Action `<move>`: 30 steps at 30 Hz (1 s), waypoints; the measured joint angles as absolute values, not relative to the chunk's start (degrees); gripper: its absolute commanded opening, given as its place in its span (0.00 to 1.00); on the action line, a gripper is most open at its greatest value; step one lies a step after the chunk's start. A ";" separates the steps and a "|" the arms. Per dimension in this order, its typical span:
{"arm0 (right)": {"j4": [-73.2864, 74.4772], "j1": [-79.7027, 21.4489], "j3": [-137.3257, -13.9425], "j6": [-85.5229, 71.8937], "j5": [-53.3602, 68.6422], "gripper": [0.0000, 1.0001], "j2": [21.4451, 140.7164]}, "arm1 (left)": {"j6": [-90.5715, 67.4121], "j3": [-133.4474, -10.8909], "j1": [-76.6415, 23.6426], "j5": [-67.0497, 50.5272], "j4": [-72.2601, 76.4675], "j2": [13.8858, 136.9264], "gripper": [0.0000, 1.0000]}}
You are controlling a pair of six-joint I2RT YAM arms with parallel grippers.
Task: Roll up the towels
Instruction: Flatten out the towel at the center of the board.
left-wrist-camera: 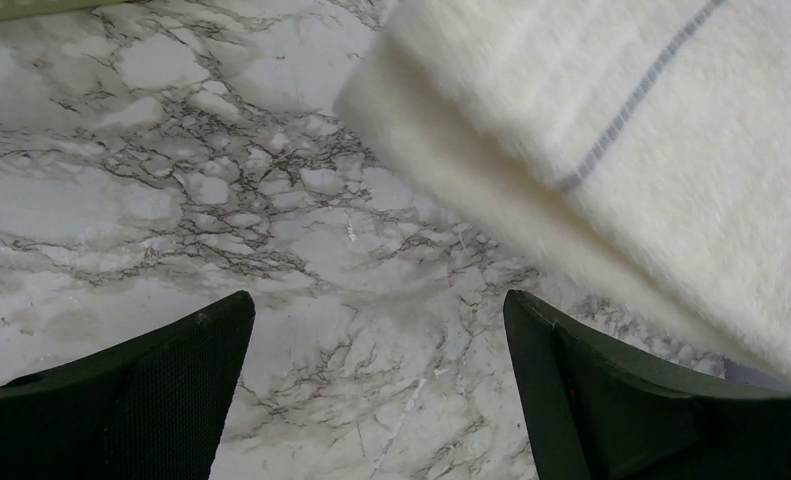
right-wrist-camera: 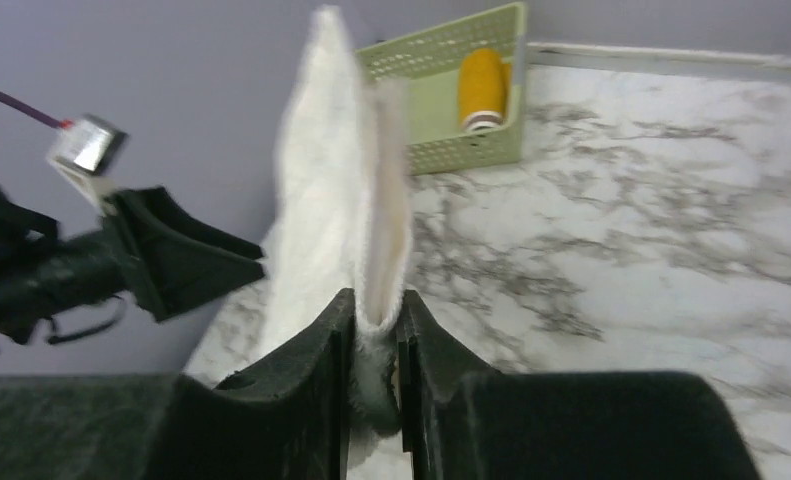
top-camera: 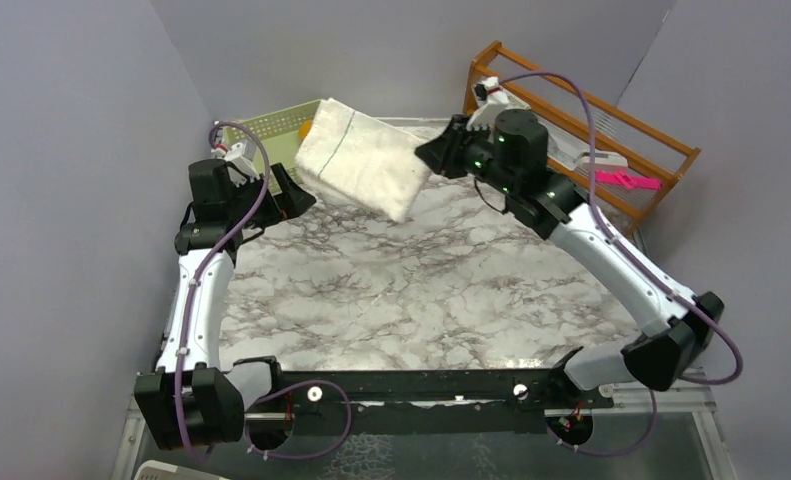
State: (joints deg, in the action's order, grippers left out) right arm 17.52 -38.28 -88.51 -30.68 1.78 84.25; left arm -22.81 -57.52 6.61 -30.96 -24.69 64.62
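The cream-white towel (top-camera: 361,160) hangs folded in the air over the back of the marble table (top-camera: 421,290). My right gripper (top-camera: 426,155) is shut on its right edge, and the cloth is pinched between the jaws in the right wrist view (right-wrist-camera: 374,310). The towel (right-wrist-camera: 341,180) stands up from them. My left gripper (top-camera: 296,195) is open just left of and below the towel, with only marble between its fingers (left-wrist-camera: 379,320). The towel (left-wrist-camera: 651,150) fills the upper right of that view. The mustard-yellow towel (right-wrist-camera: 483,88) lies rolled in a green basket (right-wrist-camera: 441,60).
The green basket (top-camera: 271,130) sits at the back left against the wall. A wooden rack (top-camera: 611,130) stands at the back right with a pink object (top-camera: 626,180) on it. Grey walls close in left, back and right.
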 measured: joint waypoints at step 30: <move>14.31 -31.38 -64.07 -14.66 14.13 0.76 90.00 | -24.84 -40.93 2.35 -27.55 -24.60 66.22 0.78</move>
State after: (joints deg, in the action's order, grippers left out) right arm 14.31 -31.38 -64.07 -14.66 14.13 90.00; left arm -24.84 -40.93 2.35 -27.55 -24.60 66.22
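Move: The right gripper still pinches the white towel, flung out in the air so that its middle hangs about 10 cm to the hand's left and roughly level with it. The landing spot near the board's center is some 12 cm back, 8 cm left and 33 cm below; the green basket is about 10 cm ahead, 24 cm left and 30 cm below. From the left gripper, the towel's middle is about 13 cm right, 2 cm ahead and 9 cm higher. Open the right gripper wide at once to let the towel go, while swinging that hand about 17 cm right and some 20 cm down, drawing slightly back. Then, keeping low, bring it back left and forward to hover off the towel's right side. Meanwhile lower the open left gripper about 12 cm and back 5 cm towards the landing spot, tipping it down some 20 degrees and narrowing its fingers a little. ##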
